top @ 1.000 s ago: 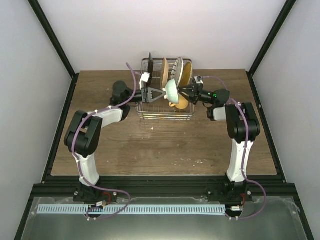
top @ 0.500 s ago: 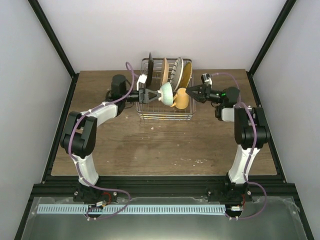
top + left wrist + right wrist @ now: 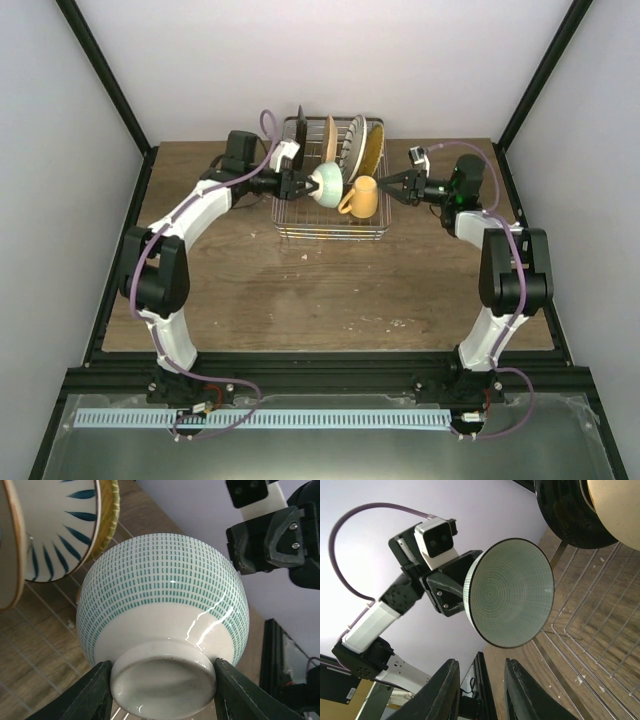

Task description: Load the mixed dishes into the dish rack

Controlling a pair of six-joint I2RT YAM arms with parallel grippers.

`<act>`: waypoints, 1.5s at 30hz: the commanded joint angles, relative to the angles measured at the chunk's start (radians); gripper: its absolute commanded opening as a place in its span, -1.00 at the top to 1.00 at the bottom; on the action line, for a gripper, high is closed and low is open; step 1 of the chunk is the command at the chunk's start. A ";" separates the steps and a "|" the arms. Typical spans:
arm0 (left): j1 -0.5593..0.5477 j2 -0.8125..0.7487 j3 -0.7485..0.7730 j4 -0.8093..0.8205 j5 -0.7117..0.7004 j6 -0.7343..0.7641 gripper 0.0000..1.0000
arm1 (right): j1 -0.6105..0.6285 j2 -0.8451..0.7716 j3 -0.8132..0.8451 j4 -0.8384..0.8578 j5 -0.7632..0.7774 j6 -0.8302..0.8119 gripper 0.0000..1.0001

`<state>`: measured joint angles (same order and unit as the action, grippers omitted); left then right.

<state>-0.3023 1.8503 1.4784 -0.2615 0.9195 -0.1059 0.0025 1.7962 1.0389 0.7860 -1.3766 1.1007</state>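
My left gripper (image 3: 311,185) (image 3: 162,686) is shut on the foot ring of the small mint-green bowl (image 3: 330,185) (image 3: 160,600). It holds the bowl on its side above the dish rack (image 3: 330,234), mouth toward the right arm. The yellow mug (image 3: 362,197) lies in the rack just right of the bowl. Several plates (image 3: 348,145) stand on edge between the prongs at the rack's back, among them the striped plate (image 3: 57,527) and the woven yellow one (image 3: 109,510). My right gripper (image 3: 393,185) (image 3: 480,692) hangs open and empty, right of the mug, facing the bowl's inside (image 3: 512,592).
The rack's wire grid (image 3: 600,630) sits on the wooden table (image 3: 330,290). A dark-rimmed plate (image 3: 567,517) stands at the rack's left end. Black frame posts (image 3: 105,90) flank the table, and both arms reach in from the sides toward the rack.
The right gripper has drawn back to the right, away from the mug and bowl. The left gripper has carried the bowl a little to the left and lower over the rack.
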 commanded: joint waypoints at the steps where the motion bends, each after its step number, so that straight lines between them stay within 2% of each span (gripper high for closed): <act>1: 0.001 -0.008 0.095 -0.173 -0.087 0.143 0.40 | -0.024 -0.051 0.042 -0.187 -0.022 -0.154 0.51; 8: -0.001 0.053 0.208 -0.339 -0.179 0.223 0.41 | -0.031 -0.072 0.114 -0.525 -0.006 -0.412 0.51; 20: -0.044 0.189 0.438 -0.613 -0.353 0.329 0.42 | -0.046 -0.123 0.060 -0.555 0.000 -0.457 0.52; 29: -0.077 0.260 0.592 -0.747 -0.533 0.374 0.42 | -0.059 -0.147 0.061 -0.614 -0.006 -0.501 0.53; 38: -0.113 0.292 0.602 -0.792 -0.671 0.415 0.42 | -0.077 -0.157 0.064 -0.662 -0.015 -0.538 0.53; 45: -0.135 0.333 0.633 -0.817 -0.715 0.418 0.44 | -0.078 -0.158 0.058 -0.672 -0.010 -0.541 0.54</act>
<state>-0.4232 2.1712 2.0552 -1.0664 0.2398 0.2955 -0.0650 1.6695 1.0969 0.1345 -1.3762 0.5781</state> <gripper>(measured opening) 0.515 0.236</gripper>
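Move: The left hand grips the green bowl by its foot, mouth facing right. The open spot in the rack's front left corner, where the bowl is headed, lies some 17 cm below this hand, about 3 cm ahead and 2 cm to the left. From the same hand the yellow mug is about 10 cm right and 5 cm ahead, the upright beige plate 15 cm ahead and 4 cm right. From the empty right hand that spot is about 16 cm left, 4 cm ahead and well below. The left hand keeps its pinch on the bowl's foot and sinks about 9 cm towards the front left of the rack, easing up a little midway before going down again, while drifting a few centimetres left and forward and swinging its fingers some 45 degrees from pointing right to nearly straight down, so that the bowl's mouth turns downwards. The right hand, empty with its fingers slightly apart, backs off about 3 cm to the right, away from the mug and bowl. ##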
